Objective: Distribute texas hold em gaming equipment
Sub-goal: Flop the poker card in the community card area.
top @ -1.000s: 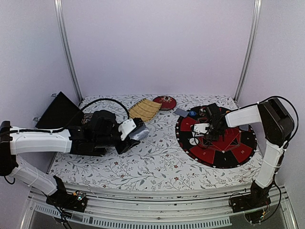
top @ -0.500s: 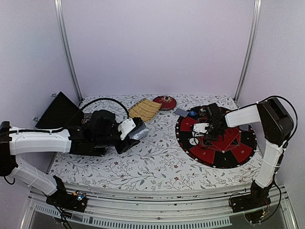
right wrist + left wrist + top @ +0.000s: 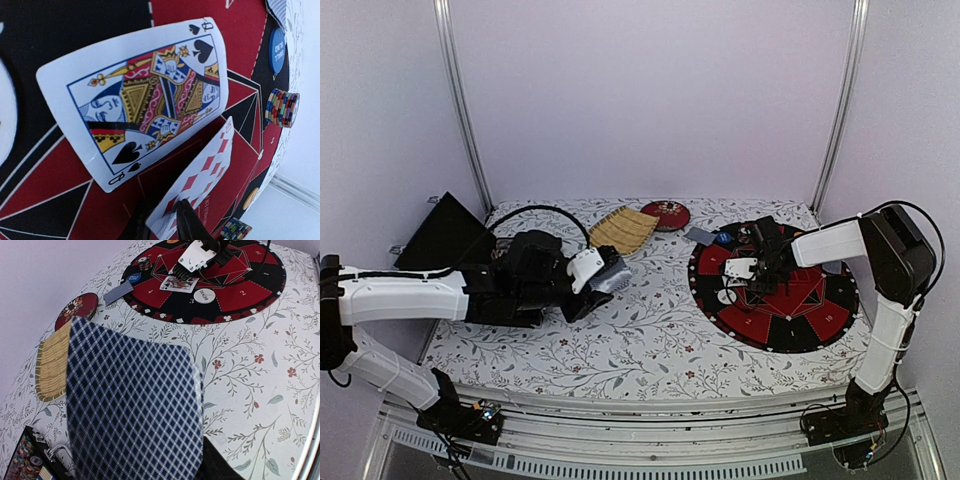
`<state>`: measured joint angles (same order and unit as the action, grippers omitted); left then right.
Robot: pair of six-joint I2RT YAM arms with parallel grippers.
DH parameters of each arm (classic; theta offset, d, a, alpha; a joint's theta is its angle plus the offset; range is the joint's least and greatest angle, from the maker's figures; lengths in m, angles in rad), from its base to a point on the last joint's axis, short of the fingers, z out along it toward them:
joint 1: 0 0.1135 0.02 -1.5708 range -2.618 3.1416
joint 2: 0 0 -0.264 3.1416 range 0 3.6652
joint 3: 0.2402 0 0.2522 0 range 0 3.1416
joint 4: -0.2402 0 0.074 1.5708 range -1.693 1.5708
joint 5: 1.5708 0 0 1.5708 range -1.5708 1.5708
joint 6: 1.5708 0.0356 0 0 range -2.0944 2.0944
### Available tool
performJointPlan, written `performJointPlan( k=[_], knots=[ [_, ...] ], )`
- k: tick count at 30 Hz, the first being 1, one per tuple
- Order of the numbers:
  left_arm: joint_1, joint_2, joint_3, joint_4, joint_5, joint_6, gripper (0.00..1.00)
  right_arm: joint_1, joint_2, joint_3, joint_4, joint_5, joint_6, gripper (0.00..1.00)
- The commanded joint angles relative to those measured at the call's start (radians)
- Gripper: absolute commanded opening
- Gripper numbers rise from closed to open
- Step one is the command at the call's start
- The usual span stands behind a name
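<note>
My left gripper (image 3: 608, 276) is shut on the card deck (image 3: 132, 405). The deck's blue diamond back fills the left wrist view and hides the jaws. My right gripper (image 3: 161, 203) hangs low over the round red-and-black mat (image 3: 798, 318). Its jaws stand slightly apart, and a ten of diamonds (image 3: 206, 164) leans on edge between the fingers. A queen of spades (image 3: 145, 95) lies face up beside it on the mat. The white button (image 3: 204, 295), a blue chip (image 3: 276, 50), chip stacks (image 3: 282, 107) and a face-down card (image 3: 118, 291) also rest there.
A woven bamboo tray (image 3: 623, 230) and a round red dish (image 3: 666, 214) lie at the back centre. An open black case (image 3: 445, 236) with chips sits at the far left, behind my left arm. Metal posts stand at both back corners.
My right jaws have eased apart around the ten of diamonds. Neither arm has visibly shifted in the top view, and the left still holds the deck.
</note>
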<state>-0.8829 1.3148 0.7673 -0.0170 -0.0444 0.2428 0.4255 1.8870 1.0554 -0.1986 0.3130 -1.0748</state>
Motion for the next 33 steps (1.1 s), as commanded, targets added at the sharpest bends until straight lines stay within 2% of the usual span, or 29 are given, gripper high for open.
performJointPlan(
  k=[1,13,15,18,22,26,29,33],
  knots=[
    [0.010,-0.026,-0.016,0.011,-0.013,0.000,0.47,0.014,0.008,-0.010,-0.051,0.023,0.001,0.26],
    [0.011,-0.034,-0.020,0.005,-0.020,0.001,0.47,0.052,-0.082,0.003,-0.143,0.001,0.052,0.36],
    [0.012,-0.034,-0.018,0.005,-0.017,0.003,0.47,0.052,-0.125,0.009,-0.115,-0.009,0.078,0.36],
    [0.012,-0.036,-0.018,0.005,-0.018,0.002,0.47,0.024,-0.191,0.047,-0.069,-0.060,0.141,0.44],
    [0.010,-0.034,-0.022,0.011,-0.016,0.002,0.47,-0.092,-0.194,0.192,-0.123,-0.310,0.379,0.46],
    [0.011,-0.034,-0.022,0.011,-0.014,-0.001,0.47,-0.176,-0.108,0.304,-0.175,-0.397,0.654,0.48],
    [0.011,-0.034,-0.021,0.009,-0.016,0.000,0.47,-0.216,-0.023,0.362,-0.197,-0.446,0.795,0.48],
    [0.010,-0.030,-0.016,0.008,-0.011,0.001,0.47,-0.243,0.091,0.450,-0.207,-0.477,0.899,0.48]
  ],
)
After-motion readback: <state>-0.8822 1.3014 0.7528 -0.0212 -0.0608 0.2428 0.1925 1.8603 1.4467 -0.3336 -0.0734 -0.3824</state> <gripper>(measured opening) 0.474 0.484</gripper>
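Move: Between the right fingertips the ten of diamonds still stands tilted, its middle about 3 cm ahead and 1 cm left. The queen of spades lies some 2 cm ahead and 7 cm left of the hand, 1 cm or so lower; the dealer button is about 5 cm back and 8 cm left, the 100 chip stack 16 cm ahead and 3 cm left. From the left hand, the ten lies roughly 18 cm ahead, 41 cm right and 14 cm below. Letting go of the ten of diamonds beside the queen, the right fingers open to about half while the hand eases back 1 to 2 cm and slightly left. Then it rises quickly, some 15 cm, and sweeps forward about 11 cm and a little right, away from the two cards over the mat's far part, its left side rolling up some 45 degrees as it swings clockwise; it dips slightly last. ##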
